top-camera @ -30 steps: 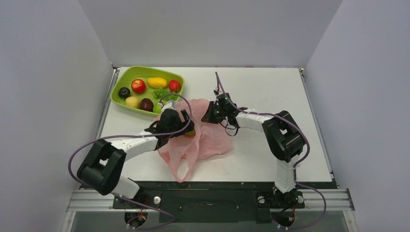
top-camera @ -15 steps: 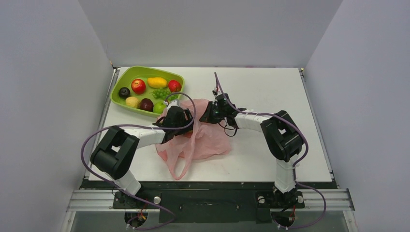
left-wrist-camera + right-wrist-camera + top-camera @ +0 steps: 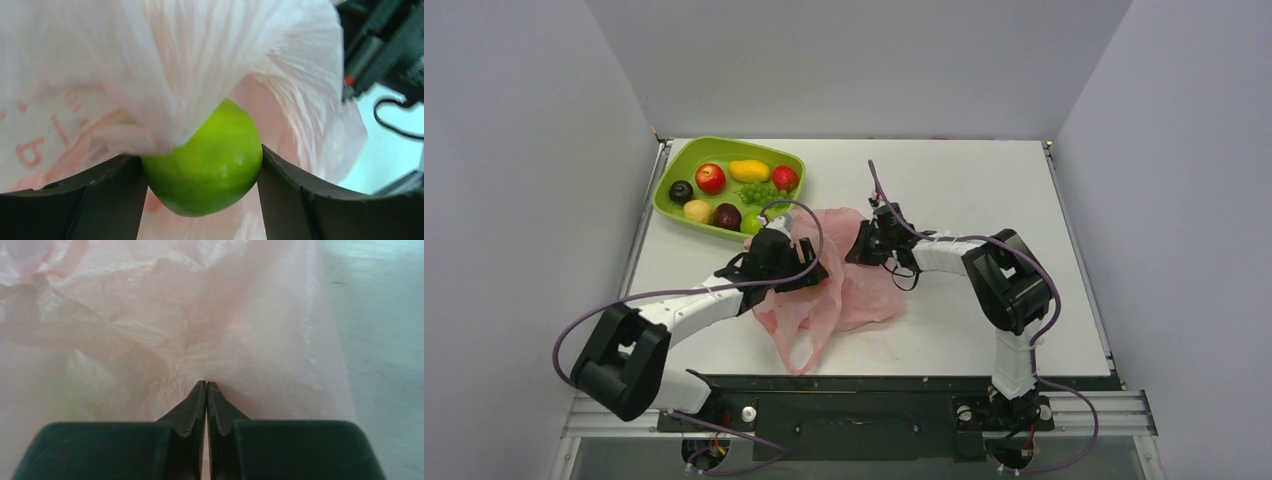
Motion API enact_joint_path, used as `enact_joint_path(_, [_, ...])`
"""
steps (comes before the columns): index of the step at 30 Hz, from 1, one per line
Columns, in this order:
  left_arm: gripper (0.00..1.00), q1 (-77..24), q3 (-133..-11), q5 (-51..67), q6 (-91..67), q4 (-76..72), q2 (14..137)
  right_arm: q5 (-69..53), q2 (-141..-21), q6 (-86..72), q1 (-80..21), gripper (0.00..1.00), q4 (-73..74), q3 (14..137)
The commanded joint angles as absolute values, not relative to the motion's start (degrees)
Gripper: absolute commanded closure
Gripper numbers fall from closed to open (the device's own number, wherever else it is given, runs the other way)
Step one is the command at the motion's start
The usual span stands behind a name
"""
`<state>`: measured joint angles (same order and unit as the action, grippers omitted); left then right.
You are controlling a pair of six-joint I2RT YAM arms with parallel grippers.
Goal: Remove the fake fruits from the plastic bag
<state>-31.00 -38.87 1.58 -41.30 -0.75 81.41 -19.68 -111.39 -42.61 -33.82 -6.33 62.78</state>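
In the left wrist view a glossy green apple (image 3: 205,160) sits squeezed between my left gripper (image 3: 200,176) fingers, half draped by the pink plastic bag (image 3: 150,60). From above, the left gripper (image 3: 809,272) lies at the bag's (image 3: 859,295) left side, the apple hidden under plastic. My right gripper (image 3: 857,250) is shut on the bag's far right edge; in its wrist view the fingertips (image 3: 206,384) pinch a fold of the bag (image 3: 175,315). Other fake fruits lie in the tray: red apple (image 3: 710,178), plum (image 3: 681,191), lemon (image 3: 698,210), dark red apple (image 3: 727,216).
The lime-green tray (image 3: 692,150) stands at the far left and also holds a mango (image 3: 749,170), green grapes (image 3: 756,191) and a small red fruit (image 3: 785,177). The bag's loop handle (image 3: 799,355) trails toward the near edge. White tabletop (image 3: 984,190) spreads to the right.
The left gripper's jaws closed in on the green apple, reached into the bag, then drew back slightly toward the near edge. The right gripper shifted slightly nearer, still pinching the bag.
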Motion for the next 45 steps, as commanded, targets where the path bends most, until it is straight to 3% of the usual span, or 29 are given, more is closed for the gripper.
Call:
enact_joint_path(1, [0.95,-30.30,-35.57,6.84,-39.88,5.58,71.98,-15.56,-107.18,-40.36,-31.94,1.00,-6.98,60.88])
enact_joint_path(14, [0.98,-22.70,-35.91,17.05,-37.86,19.75,47.42,-4.87,-102.22,-39.52,-24.00,1.00,-1.70,53.74])
enact_joint_path(24, [1.00,-14.27,-42.91,12.45,-30.62,26.99,45.08,4.23,-84.69,-38.82,-10.11,0.99,2.38,40.38])
enact_joint_path(28, [1.00,-10.21,-43.41,15.27,-30.04,26.15,46.52,8.66,-76.54,-36.44,-5.18,0.93,6.25,37.57])
enact_joint_path(35, [1.00,-3.92,-41.45,22.76,-33.05,19.41,50.84,12.43,-63.42,-32.65,-5.03,0.69,12.91,38.61])
enact_joint_path(40, [1.00,1.18,-41.45,25.45,-35.72,13.87,55.15,12.36,-57.89,-30.15,-10.81,0.55,17.23,42.27])
enact_joint_path(45, [1.00,3.51,-47.55,23.64,-34.41,10.16,64.90,12.27,-54.50,-29.78,-18.01,0.51,19.28,43.75])
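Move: The pear is already held in the left fingers, inside the bag. The green tray it is going to has its middle about 23 cm ahead and 19 cm left of the left hand, a few centimetres lower; the green apple in the tray's near part is about 14 cm ahead and 13 cm left. The bag's middle lies roughly 6 cm back and 5 cm left of the right hand, 3 cm below; clear table lies some 27 cm to that hand's right and 3 cm back. Rightward and low, the right hand sweeps about 30 cm with its shut fingers on the bag, turning some 45 degrees clockwise, then opens about halfway, lets the bag go and rises. Meanwhile the left hand keeps its grip on the pear, draws it back and up out of the bag, then swings left and forward again towards the tray, ending about 14 cm left of and 10 cm above its start. ##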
